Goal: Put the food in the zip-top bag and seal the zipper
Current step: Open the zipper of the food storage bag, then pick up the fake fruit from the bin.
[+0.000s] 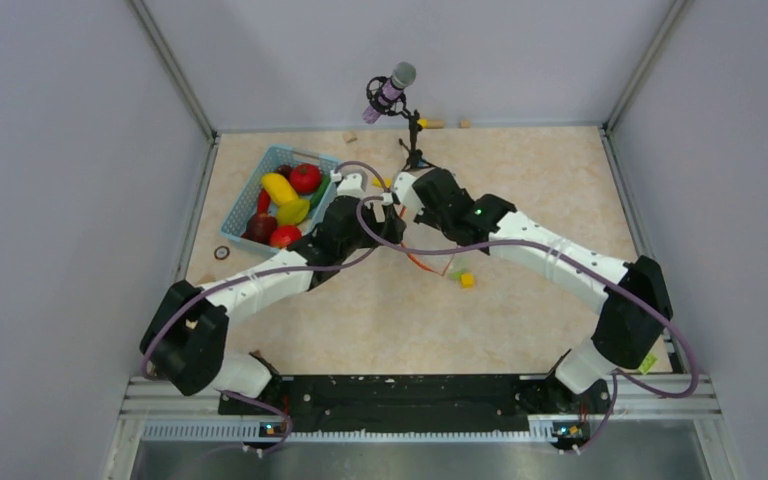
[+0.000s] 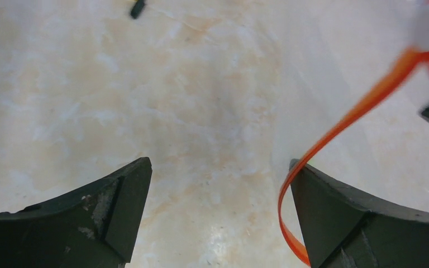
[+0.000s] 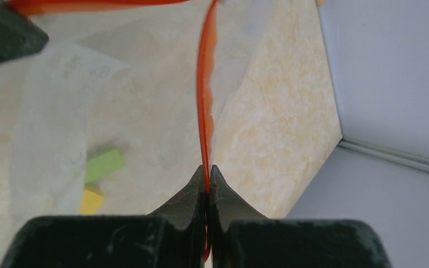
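The zip-top bag (image 3: 61,106) is clear, with a whitish label, and hangs lifted over the table. My right gripper (image 3: 207,174) is shut on its orange-red zipper (image 3: 203,100). My left gripper (image 2: 218,167) is open, and the zipper (image 2: 363,106) curves along the inside of its right finger (image 2: 335,212); nothing lies between the jaws. In the top view both grippers, left (image 1: 368,205) and right (image 1: 397,200), meet at mid-table, with the zipper (image 1: 423,262) trailing below them. The food, a banana (image 1: 278,187), a tomato (image 1: 305,177) and other pieces, lies in the basket.
The light-blue basket (image 1: 250,185) stands at the back left, beside my left arm. Small green and yellow blocks (image 1: 465,279) lie under the bag, also in the right wrist view (image 3: 103,164). A microphone on a stand (image 1: 392,88) is at the back centre. A small ring (image 1: 222,253) lies left.
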Robot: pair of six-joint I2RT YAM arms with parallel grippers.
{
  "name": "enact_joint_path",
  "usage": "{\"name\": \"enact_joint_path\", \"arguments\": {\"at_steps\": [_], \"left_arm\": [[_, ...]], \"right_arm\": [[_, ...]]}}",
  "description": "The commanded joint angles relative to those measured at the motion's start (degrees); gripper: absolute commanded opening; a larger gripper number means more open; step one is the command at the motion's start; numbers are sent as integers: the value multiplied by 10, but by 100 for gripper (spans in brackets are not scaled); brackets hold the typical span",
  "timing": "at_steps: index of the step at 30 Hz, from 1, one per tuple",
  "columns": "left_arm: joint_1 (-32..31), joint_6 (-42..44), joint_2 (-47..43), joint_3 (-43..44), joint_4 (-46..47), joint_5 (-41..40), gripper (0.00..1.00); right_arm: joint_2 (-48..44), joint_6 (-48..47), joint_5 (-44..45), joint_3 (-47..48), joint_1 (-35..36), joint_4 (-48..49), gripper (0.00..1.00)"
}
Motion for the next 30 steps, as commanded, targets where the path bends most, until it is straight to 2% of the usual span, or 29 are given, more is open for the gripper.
{"name": "enact_joint_path", "arguments": {"at_steps": [1, 4, 8, 10, 15, 23, 30], "left_arm": [[-1, 50, -63, 6, 30, 140, 98], [-2, 53, -100, -15, 38, 182, 98], [-2, 46, -144, -42, 31, 152, 98], [-1, 40, -162, -49, 17, 82, 98], [10, -8, -183, -26, -104, -116, 98], [68, -52, -213, -24, -168, -189, 98], [191, -109, -152, 30, -260, -200, 98]], "right_arm": [[-4, 33, -45, 33, 1, 24, 0], [1, 62, -28, 45, -3, 35, 0], [-6, 129, -81, 75, -39, 40, 0], [-14, 131, -126, 72, -51, 42, 0], [-22, 139, -106, 62, -53, 51, 0], [18, 155, -92, 86, -79, 56, 0], [49, 187, -100, 112, -103, 56, 0]]}}
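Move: The food basket is about 27 cm left of the wide-open left hand, some 10 cm ahead and 11 cm below; the far yellow block lies roughly 19 cm ahead of that hand, 1 cm left, 14 cm down. The bag's mouth spreads about 8 cm right of the left hand, 2 cm below. From the right hand, pinching the rim, it is some 8 cm left and 4 cm below. The green block lies 6 cm behind the right hand, 1 cm right, 19 cm down. The bag's red rim comes free of the left hand's right-side finger as that hand, still wide open, backs off about 4 cm while rising some 6 cm, then swings 17 cm left towards the basket, turning counter-clockwise. The right hand keeps its pinch on the rim, lifting and rolling its left side up some 20 degrees, then carrying the rim forward about 5 cm while sinking slightly. ##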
